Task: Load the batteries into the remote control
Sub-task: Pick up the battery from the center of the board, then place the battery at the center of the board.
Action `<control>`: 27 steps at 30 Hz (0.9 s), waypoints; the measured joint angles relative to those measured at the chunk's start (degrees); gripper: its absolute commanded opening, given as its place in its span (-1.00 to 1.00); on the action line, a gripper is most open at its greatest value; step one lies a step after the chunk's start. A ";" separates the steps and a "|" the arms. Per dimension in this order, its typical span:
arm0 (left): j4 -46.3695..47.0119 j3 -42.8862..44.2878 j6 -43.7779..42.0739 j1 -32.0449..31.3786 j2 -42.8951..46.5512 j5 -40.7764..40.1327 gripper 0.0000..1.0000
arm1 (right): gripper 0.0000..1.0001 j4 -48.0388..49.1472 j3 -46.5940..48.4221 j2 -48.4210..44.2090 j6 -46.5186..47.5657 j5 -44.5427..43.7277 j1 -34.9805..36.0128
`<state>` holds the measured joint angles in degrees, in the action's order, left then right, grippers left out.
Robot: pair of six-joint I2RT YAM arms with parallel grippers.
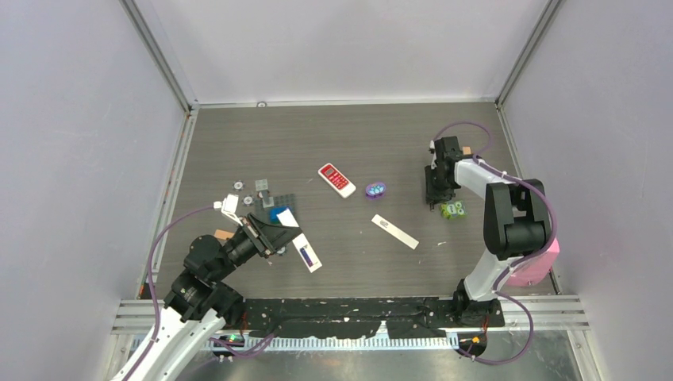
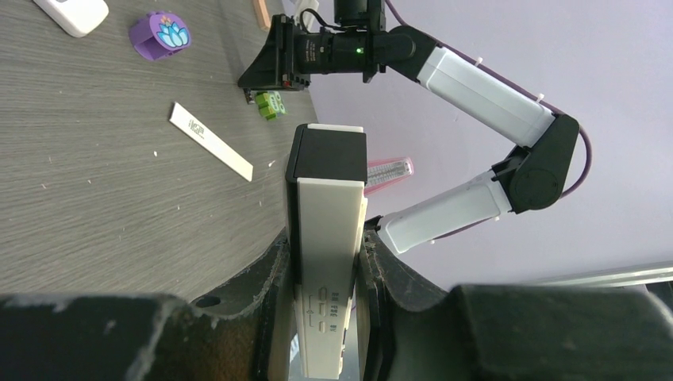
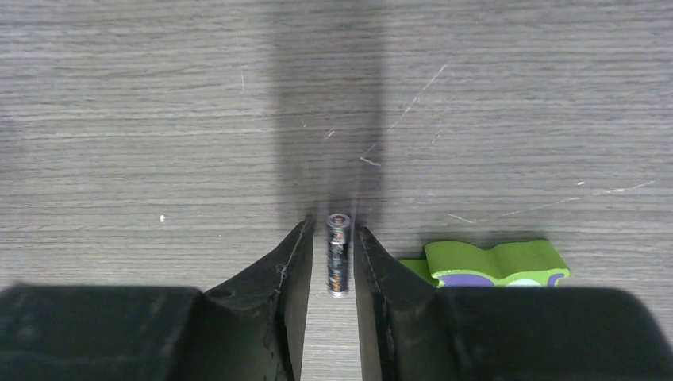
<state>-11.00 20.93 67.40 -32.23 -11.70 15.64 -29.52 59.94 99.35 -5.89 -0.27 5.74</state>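
Observation:
The remote control (image 2: 327,214), a narrow white bar with a black far end, stands on edge between the fingers of my left gripper (image 2: 325,246), which is shut on its sides. From above it shows at the left gripper (image 1: 290,236) as a white bar (image 1: 308,255) with a blue and red mark in its slot. One dark battery (image 3: 338,254) lies on the table between the fingers of my right gripper (image 3: 333,226). The jaws stand narrowly apart, with a thin gap beside the cell. In the top view the right gripper (image 1: 435,194) points down at the table at the right.
A white strip (image 1: 394,231) lies mid-table. A wider white remote with a red face (image 1: 336,179) and a purple flower piece (image 1: 375,190) lie behind it. A green block (image 3: 492,258) sits right beside the right fingers. Small parts (image 1: 254,194) lie left; a pink object (image 1: 540,258) right.

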 measured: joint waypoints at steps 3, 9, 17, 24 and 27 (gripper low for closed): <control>-0.07 0.00 -0.37 0.00 0.04 -0.02 -0.97 | -0.60 -0.07 0.55 0.50 0.37 0.87 -0.24; -0.44 0.00 -0.42 0.00 0.68 -0.07 -0.98 | -0.88 1.05 0.42 0.59 -0.98 1.99 -0.22; -0.52 0.00 -0.79 0.00 0.79 -0.20 -0.97 | -0.89 3.37 -6.36 -8.55 -4.20 7.89 5.51; -2.67 0.20 -2.05 0.00 1.68 -1.11 -0.98 | -0.89 5.68 -7.13 -18.01 -4.57 9.09 29.51; -3.87 0.76 -2.32 0.00 2.12 -1.55 -0.98 | -0.89 6.12 -8.13 -16.83 -4.26 8.50 36.72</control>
<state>-14.87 21.69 65.08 -32.23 -9.58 14.09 -23.40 51.81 82.52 -10.15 8.23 42.46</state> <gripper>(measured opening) 0.293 0.124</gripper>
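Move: The dark battery lies on the board, lengthwise to forward, between the right gripper's open fingers, its middle about 1 cm below the hand point. The green owl block stands some 7 cm right and 1 cm back; the white strip lies about 12 cm left and 9 cm back. The white remote held by the left gripper is roughly 39 cm left, 20 cm back and 22 cm up. From the left hand the battery is around 40 cm right, 18 cm ahead, 23 cm down. Shut the right fingers on the battery's sides while easing barely forward, then lift off and sweep left about 20 cm and back some 11 cm, rising around 6 cm, past the white strip towards the remote. Turn the hand counter-clockwise by some 35 degrees on the way and keep the pinch. Hold the remote nearly still in the left gripper. ##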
